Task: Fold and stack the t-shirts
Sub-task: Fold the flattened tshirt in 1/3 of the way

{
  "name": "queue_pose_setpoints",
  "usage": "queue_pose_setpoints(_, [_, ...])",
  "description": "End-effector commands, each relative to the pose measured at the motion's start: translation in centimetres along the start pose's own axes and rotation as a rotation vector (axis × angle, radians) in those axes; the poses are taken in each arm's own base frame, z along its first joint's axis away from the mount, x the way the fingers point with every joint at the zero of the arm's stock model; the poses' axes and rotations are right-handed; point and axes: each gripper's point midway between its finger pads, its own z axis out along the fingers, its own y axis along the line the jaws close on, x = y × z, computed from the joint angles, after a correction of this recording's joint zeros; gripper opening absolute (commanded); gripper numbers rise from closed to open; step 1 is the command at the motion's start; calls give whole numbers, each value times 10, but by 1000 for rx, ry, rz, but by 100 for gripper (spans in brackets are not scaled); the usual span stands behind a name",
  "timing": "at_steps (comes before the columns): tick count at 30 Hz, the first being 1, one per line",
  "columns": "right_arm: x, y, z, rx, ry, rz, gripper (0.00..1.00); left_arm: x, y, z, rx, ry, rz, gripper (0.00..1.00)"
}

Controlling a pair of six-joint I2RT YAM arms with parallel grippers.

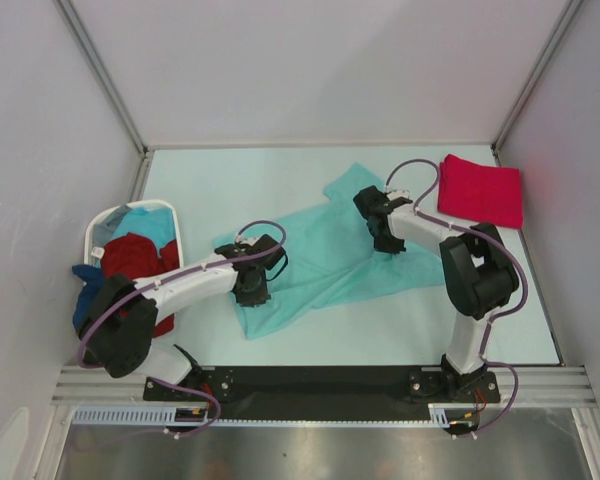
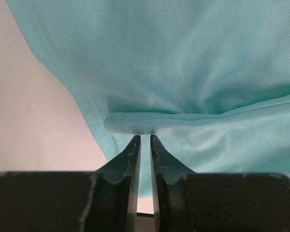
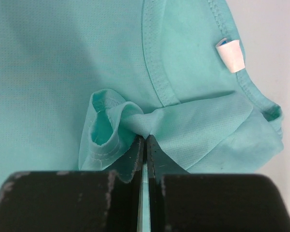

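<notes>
A light teal t-shirt (image 1: 320,262) lies spread and rumpled in the middle of the table. My left gripper (image 1: 252,288) is at its near left part. In the left wrist view that gripper (image 2: 145,137) has its jaws only a narrow slit apart, with the tips at a folded hem of the teal cloth (image 2: 183,63) but not pinching it. My right gripper (image 1: 388,243) is at the shirt's far right part. In the right wrist view it (image 3: 145,137) is shut on a bunched fold of teal cloth (image 3: 63,63) near the collar and its white label (image 3: 230,54). A bright pinkish-red t-shirt (image 1: 480,190) lies folded at the far right.
A white laundry basket (image 1: 130,207) stands at the left edge. It holds a dark red shirt (image 1: 135,255) and a light blue one (image 1: 152,226), and a blue shirt (image 1: 84,292) hangs over its near side. Grey walls close in the table's left, far and right sides.
</notes>
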Motion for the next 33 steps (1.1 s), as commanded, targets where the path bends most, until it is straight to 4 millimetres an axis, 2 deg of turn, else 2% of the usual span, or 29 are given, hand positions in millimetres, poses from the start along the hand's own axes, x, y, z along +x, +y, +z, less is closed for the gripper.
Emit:
queue_pose_setpoints(1, [-16,9,1,-17,-34,25,7,-12,-4,-4,-4,-32,-19,22])
queue_pose_setpoints(2, [-16,10,0,-19,-35,23,15,-12,-3,-4,-6,-32,-17,24])
queue_pose_setpoints(4, [-18,8,-3,-26,-45,31,22,-14,-5,-6,0,-37,-13,27])
queue_pose_setpoints(5, [-18,6,-5,-22,-50,32,33,-15,-5,-7,1,-39,-14,30])
queue_pose_setpoints(7, [-23,1,-11,-12,-76,42,43,-17,-6,-11,14,-52,-16,33])
queue_pose_setpoints(8, [-29,-2,-21,-21,-100,54,49,-20,-7,-14,22,-61,-18,34])
queue_pose_setpoints(10, [-29,-11,-29,-6,-113,54,52,-23,-8,-18,34,-74,-18,37])
queue_pose_setpoints(11, [-34,-17,-41,-12,-133,69,54,-25,-9,-22,46,-87,-22,38])
queue_pose_setpoints(15, [-25,-29,-61,-27,-148,71,55,-25,-9,-26,58,-94,-15,39])
queue_pose_setpoints(18, [-7,-30,-67,-40,-124,56,55,-20,-13,-22,62,-82,1,40])
queue_pose_setpoints(21, [25,-17,-69,-57,-101,-8,54,-12,-16,-14,52,-59,25,39])
queue_pose_setpoints(26, [60,-10,-59,-51,-58,-50,52,-12,-19,-2,28,-48,39,39])
queue_pose_setpoints(33, [68,-8,-48,-28,-50,-74,51,-16,-24,7,6,-41,77,40])
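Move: At the right fingertips sits the pinched sleeve flap of the teal t-shirt; the shirt's near edge, where this hand goes next, lies about 10 cm back, 2 cm left and 2 cm below. The far sleeve is some 18 cm ahead and 8 cm left, the red folded shirt 16 cm ahead and 25 cm right. From the left hand the flap edge is roughly 1 cm ahead and 1 cm below, the near hem about 8 cm back. Opening to about half, the right fingers let go of the sleeve flap; the hand lifts some 6 cm, then draws back about 9 cm and slightly left, sinking again to hang open over the shirt's near edge. The left fingers spread further at the flap edge while that hand bobs up, comes back down to a centimetre lower and shifts a centimetre right. ##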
